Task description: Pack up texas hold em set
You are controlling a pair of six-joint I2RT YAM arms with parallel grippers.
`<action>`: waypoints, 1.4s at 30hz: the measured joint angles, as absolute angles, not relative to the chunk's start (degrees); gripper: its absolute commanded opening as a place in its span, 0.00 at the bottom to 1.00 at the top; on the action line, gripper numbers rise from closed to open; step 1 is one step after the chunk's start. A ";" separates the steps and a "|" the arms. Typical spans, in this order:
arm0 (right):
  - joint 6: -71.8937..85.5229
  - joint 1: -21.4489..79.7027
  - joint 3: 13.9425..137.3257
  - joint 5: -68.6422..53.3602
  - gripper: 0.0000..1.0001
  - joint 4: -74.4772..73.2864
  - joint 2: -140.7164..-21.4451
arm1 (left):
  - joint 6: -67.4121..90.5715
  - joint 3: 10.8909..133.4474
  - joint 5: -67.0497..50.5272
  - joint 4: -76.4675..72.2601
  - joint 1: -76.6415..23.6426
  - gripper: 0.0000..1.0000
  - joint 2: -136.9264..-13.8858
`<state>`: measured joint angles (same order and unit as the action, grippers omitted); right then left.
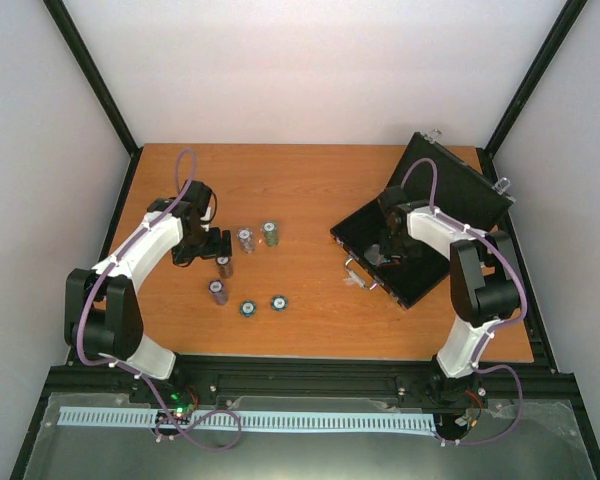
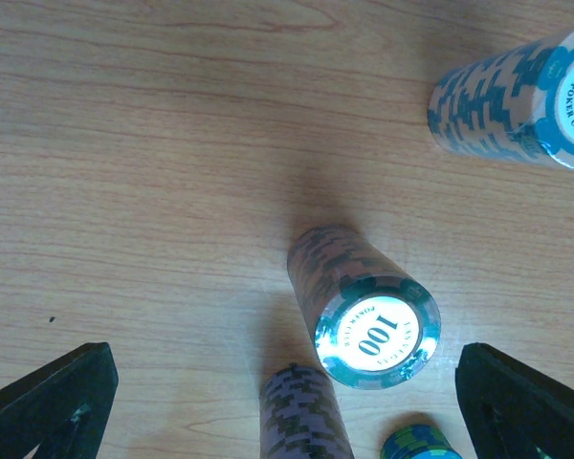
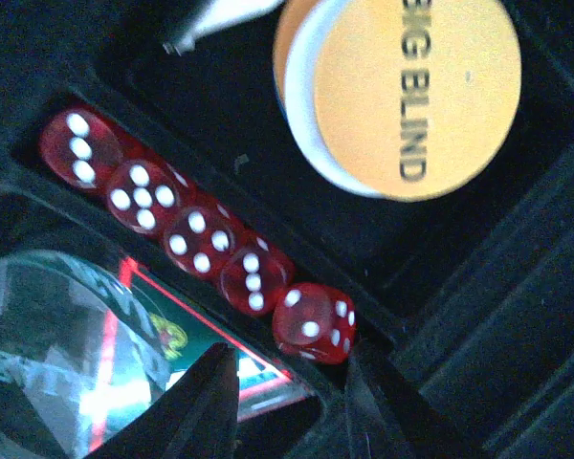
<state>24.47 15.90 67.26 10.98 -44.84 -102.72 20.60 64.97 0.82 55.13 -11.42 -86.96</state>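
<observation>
The black case (image 1: 458, 188) lies open at the right of the table, lid raised and silver handle (image 1: 360, 272) toward the centre. My right gripper (image 1: 391, 250) is down inside it. In the right wrist view its jaws (image 3: 292, 382) stand a little apart, just short of the last of several red dice (image 3: 313, 323) lined up in a slot; neither finger (image 3: 206, 406) touches it. A yellow "BIG BLIND" disc (image 3: 411, 91) lies on a white one in the adjoining compartment. My left gripper (image 2: 285, 361) hangs wide open over a chip stack marked 100 (image 2: 373, 330), and holds nothing.
Several chip stacks (image 1: 245, 238) stand and lie left of centre on the wooden table (image 1: 310, 180). In the left wrist view there are a blue stack (image 2: 517, 105), a dark stack (image 2: 301, 416) and a green-blue one (image 2: 421, 445). A card pack (image 3: 172, 335) sits beside the dice.
</observation>
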 measured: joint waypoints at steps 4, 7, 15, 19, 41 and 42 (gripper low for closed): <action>24.47 15.79 64.71 11.14 0.34 -43.97 -101.19 | 20.60 64.97 0.82 55.11 -11.44 1.00 -86.96; 24.51 15.79 63.11 11.11 0.34 -42.96 -99.92 | 20.60 64.97 0.82 55.11 -11.42 1.00 -86.96; 24.73 15.77 62.46 11.16 0.34 -44.31 -98.91 | 20.60 64.97 0.82 55.11 -11.42 1.00 -86.96; 24.67 15.77 65.63 11.44 0.41 -45.71 -97.23 | 20.60 64.97 0.82 55.11 -11.42 1.00 -86.96; 23.42 15.77 70.63 2.33 0.71 -44.64 -100.22 | 20.60 66.24 1.02 55.33 -11.42 1.00 -87.07; 23.42 15.77 70.30 1.91 0.71 -44.34 -100.22 | 20.60 66.28 1.06 55.35 -11.42 1.00 -87.18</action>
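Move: The end die, nearest and rightmost of the slanting row of five red dice in the open case, lies about 1 cm ahead of the right hand, 1 cm right and 2 cm below. The other dice run forward-left from it, centred 4 cm ahead and 2 cm left of the hand; the clear disc is 5 cm left and 1 cm ahead, the big blind button 6 cm ahead and 4 cm right. From the left hand the end die is about 43 cm right, 2 cm ahead. Low in the case with the fingers a third open, the right hand first draws back about 2 cm from beside the end die, drifting slightly right, then lifts clear some 6 cm while reaching forward over the dice row, its fingers spreading to nearly three-quarters open. From that peak the right hand sinks again by roughly 3 cm and shifts left across towards the clear disc, the wrist rolling about 10 degrees so that the fingertips swing left, still above the things in the tray. ##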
